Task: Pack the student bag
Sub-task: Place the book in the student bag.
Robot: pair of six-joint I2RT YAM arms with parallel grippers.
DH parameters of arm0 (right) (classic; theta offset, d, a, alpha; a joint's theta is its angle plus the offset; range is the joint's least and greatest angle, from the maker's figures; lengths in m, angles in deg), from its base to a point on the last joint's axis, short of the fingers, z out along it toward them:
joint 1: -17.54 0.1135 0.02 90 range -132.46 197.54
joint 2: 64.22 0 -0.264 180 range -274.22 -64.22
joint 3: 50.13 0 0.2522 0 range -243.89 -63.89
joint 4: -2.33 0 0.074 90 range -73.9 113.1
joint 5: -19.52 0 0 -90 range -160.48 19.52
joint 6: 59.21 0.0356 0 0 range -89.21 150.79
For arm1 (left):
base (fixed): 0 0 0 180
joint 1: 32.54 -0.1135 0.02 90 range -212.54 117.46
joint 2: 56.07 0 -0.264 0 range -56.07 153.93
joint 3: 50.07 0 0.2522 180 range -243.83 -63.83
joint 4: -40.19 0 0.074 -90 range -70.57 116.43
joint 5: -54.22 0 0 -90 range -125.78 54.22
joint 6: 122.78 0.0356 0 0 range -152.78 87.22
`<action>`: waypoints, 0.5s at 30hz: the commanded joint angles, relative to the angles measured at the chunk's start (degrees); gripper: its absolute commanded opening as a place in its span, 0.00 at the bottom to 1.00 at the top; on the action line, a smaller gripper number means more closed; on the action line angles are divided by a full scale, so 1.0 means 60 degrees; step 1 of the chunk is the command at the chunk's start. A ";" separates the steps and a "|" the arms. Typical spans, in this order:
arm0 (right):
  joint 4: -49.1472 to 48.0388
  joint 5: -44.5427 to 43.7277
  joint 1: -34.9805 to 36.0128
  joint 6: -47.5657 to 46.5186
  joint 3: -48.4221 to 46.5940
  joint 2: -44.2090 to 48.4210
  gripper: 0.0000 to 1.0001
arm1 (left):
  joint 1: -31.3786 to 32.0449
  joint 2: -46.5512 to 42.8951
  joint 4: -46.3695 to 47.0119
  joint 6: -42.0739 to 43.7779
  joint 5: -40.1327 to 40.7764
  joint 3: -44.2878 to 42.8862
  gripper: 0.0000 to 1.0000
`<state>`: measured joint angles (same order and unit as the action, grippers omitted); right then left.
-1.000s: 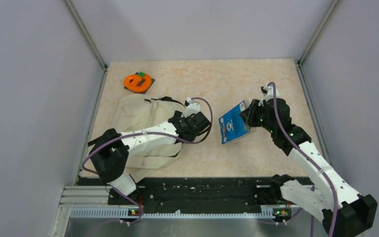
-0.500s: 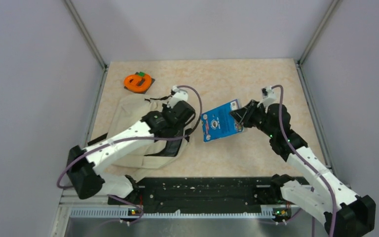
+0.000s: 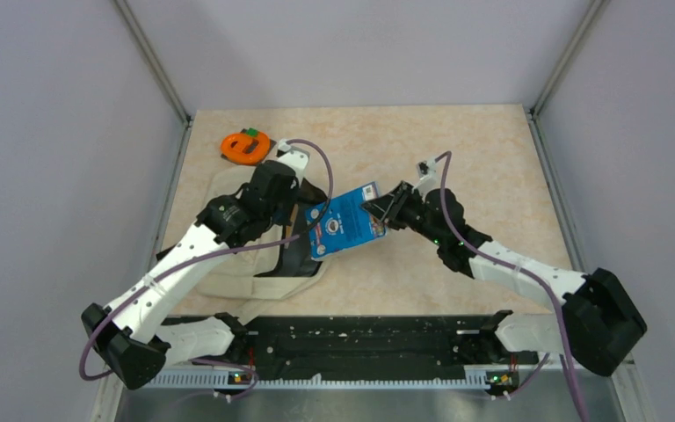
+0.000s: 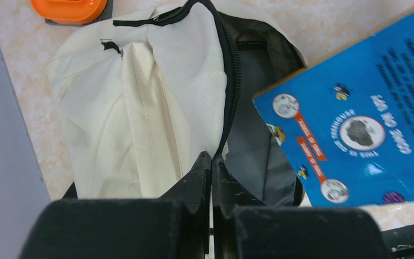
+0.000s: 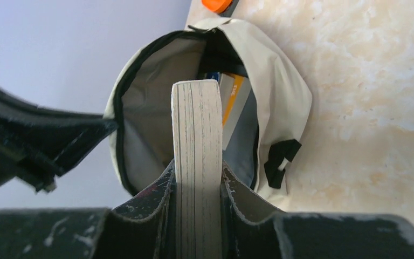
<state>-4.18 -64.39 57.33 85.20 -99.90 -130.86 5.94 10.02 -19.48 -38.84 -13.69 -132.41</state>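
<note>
The cream student bag lies at the left of the table with its mouth facing right. My left gripper is shut on the black zipper edge of the bag and holds the flap up, so the grey lining shows. My right gripper is shut on a blue book, whose page edge points into the bag's open mouth. The book's front end hangs over the opening, and its cover shows beside the left gripper. A booklet with an orange stripe lies inside the bag.
An orange round object on a dark base sits at the back left, just beyond the bag. Metal frame posts and grey walls close in the table at left, right and back. The arms' black base rail runs along the near edge.
My left gripper closed on the bag's zipper edge and pulled it up and to the back left. My right arm carried the blue book left, up to the bag's mouth.
</note>
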 commanded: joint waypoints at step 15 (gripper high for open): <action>-0.3253 -0.1487 0.1117 0.2093 -0.2580 -0.3470 0.00 | -0.0169 -0.1693 0.2157 0.1397 -0.0664 0.0395 0.00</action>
<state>-13.82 -71.96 62.10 94.73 -109.47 -150.02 5.00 2.52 -15.02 -31.80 -16.86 -130.22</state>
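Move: The right hand grips the book, whose middle is about 8 cm to its left, 2 cm back and slightly below it. The student bag's open mouth lies some 17 cm to its left, 2 cm back and 11 cm below, with the packed books about 21 cm left, 1 cm back and 15 cm below. The left hand pinches the bag's rim; the mouth's middle is about 4 cm to its right, level fore and aft, and 12 cm below it. Still clamping the book by its end, the right hand carries it left and forward, about 7 cm in all, sinking 2 cm at first and then rising slightly, to bring the far end under the raised rim; the wrist turns under 10 degrees. The left hand keeps its pinch and pulls the rim up about 3 cm, its fingertips tilting up some 10 degrees. ##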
